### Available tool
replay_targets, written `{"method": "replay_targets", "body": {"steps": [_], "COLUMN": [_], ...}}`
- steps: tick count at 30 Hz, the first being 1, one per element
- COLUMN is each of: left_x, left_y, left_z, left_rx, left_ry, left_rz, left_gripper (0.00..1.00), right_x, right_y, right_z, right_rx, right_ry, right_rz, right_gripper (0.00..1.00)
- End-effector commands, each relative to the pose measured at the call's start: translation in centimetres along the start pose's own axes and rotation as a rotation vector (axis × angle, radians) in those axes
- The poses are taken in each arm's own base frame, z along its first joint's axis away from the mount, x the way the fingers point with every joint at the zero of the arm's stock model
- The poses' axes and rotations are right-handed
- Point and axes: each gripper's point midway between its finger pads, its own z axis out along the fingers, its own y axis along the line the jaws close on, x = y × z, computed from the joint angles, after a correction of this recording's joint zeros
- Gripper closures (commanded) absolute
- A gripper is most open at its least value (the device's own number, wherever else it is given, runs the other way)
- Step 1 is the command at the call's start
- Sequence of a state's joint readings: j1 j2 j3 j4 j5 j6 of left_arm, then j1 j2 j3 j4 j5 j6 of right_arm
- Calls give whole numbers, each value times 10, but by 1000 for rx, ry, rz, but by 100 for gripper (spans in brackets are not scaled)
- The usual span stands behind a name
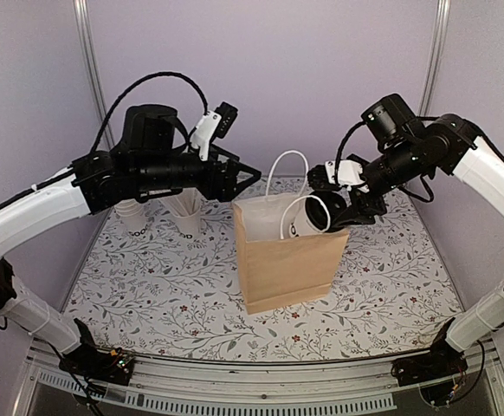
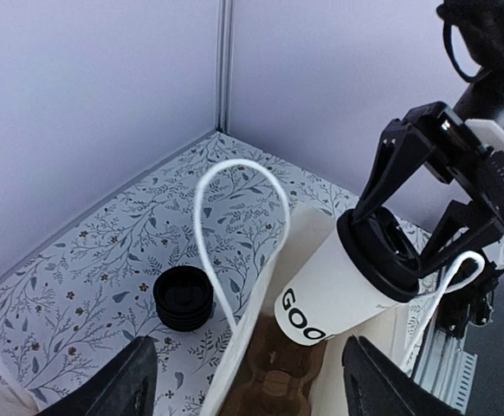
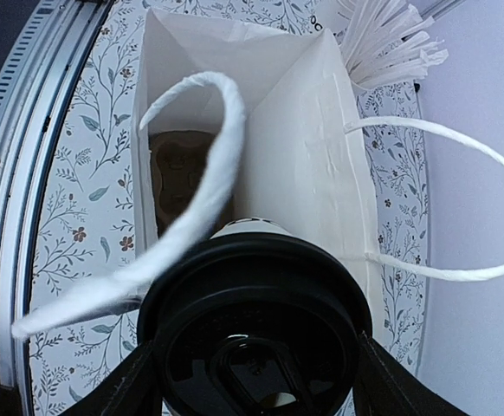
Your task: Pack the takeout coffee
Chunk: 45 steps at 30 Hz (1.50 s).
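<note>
The takeout coffee (image 1: 314,217), a white cup with dark print and a black lid (image 3: 256,329), hangs tilted over the mouth of the brown paper bag (image 1: 287,256). My right gripper (image 1: 337,208) is shut on its lid end, one finger on each side. In the left wrist view the cup (image 2: 343,282) points base-down into the bag. A cardboard carrier (image 2: 278,381) lies on the bag's bottom. One white handle (image 3: 204,191) drapes across the cup. My left gripper (image 1: 250,179) hovers open just left of the bag's top, holding nothing.
Stacks of lidless white cups (image 1: 133,217) stand at the back left, behind my left arm. A stack of black lids (image 2: 184,298) sits on the floral mat beside the bag. White wrapped straws (image 3: 390,43) fan out beyond the bag.
</note>
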State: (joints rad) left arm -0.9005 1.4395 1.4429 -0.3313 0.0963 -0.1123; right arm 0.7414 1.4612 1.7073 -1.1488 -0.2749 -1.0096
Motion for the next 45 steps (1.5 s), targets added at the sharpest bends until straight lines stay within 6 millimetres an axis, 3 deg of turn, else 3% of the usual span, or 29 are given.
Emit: {"method": "replay_targets", "body": {"steps": [1, 4, 10, 19, 27, 35, 45], "left_x": [-13, 0, 24, 59, 75, 115, 165], "left_y": [23, 32, 28, 34, 32, 34, 27], "left_z": [-22, -18, -3, 22, 28, 68, 121], "left_rx": [-105, -112, -74, -64, -35, 19, 108], "left_ry": [-131, -112, -62, 14, 20, 79, 201], "left_rz": [-5, -29, -57, -119, -148, -218, -278], "left_gripper": [22, 22, 22, 23, 23, 23, 25], "right_x": [2, 4, -1, -3, 12, 18, -2], "right_y": [20, 33, 51, 60, 88, 93, 102], "right_z": [-3, -8, -17, 9, 12, 15, 15], "right_rx": [-53, -92, -157, -171, -154, -86, -67], "right_ry": [33, 39, 30, 58, 133, 174, 58], "right_rz": [-7, -31, -61, -61, -145, -222, -249], "right_gripper": [73, 72, 71, 71, 70, 70, 69]}}
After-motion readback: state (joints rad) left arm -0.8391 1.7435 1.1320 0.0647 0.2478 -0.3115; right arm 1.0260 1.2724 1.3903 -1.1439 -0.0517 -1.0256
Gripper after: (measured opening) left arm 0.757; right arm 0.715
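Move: My right hand holds the lidded cup by its lid in the takeout bag's mouth. The cup carrier on the bag's floor is about 3 cm back, 9 cm left and 25 cm below. From my empty left hand the bag's middle lies roughly 12 cm right, 7 cm back and 22 cm down. The stack of lids is some 14 cm ahead of the left hand and 14 cm right; the straw cup is about 13 cm ahead and 18 cm left. With my right hand I keep hold of the lidded cup and draw it back about 8 cm while sinking some 6 cm, deeper into the bag towards the carrier, tipping the fingers some 15 degrees steeper. My open left hand first shifts a little left, then drops about 20 cm beyond the bag's left end, pitching down some 20 degrees and easing slightly forward and back to the right. ##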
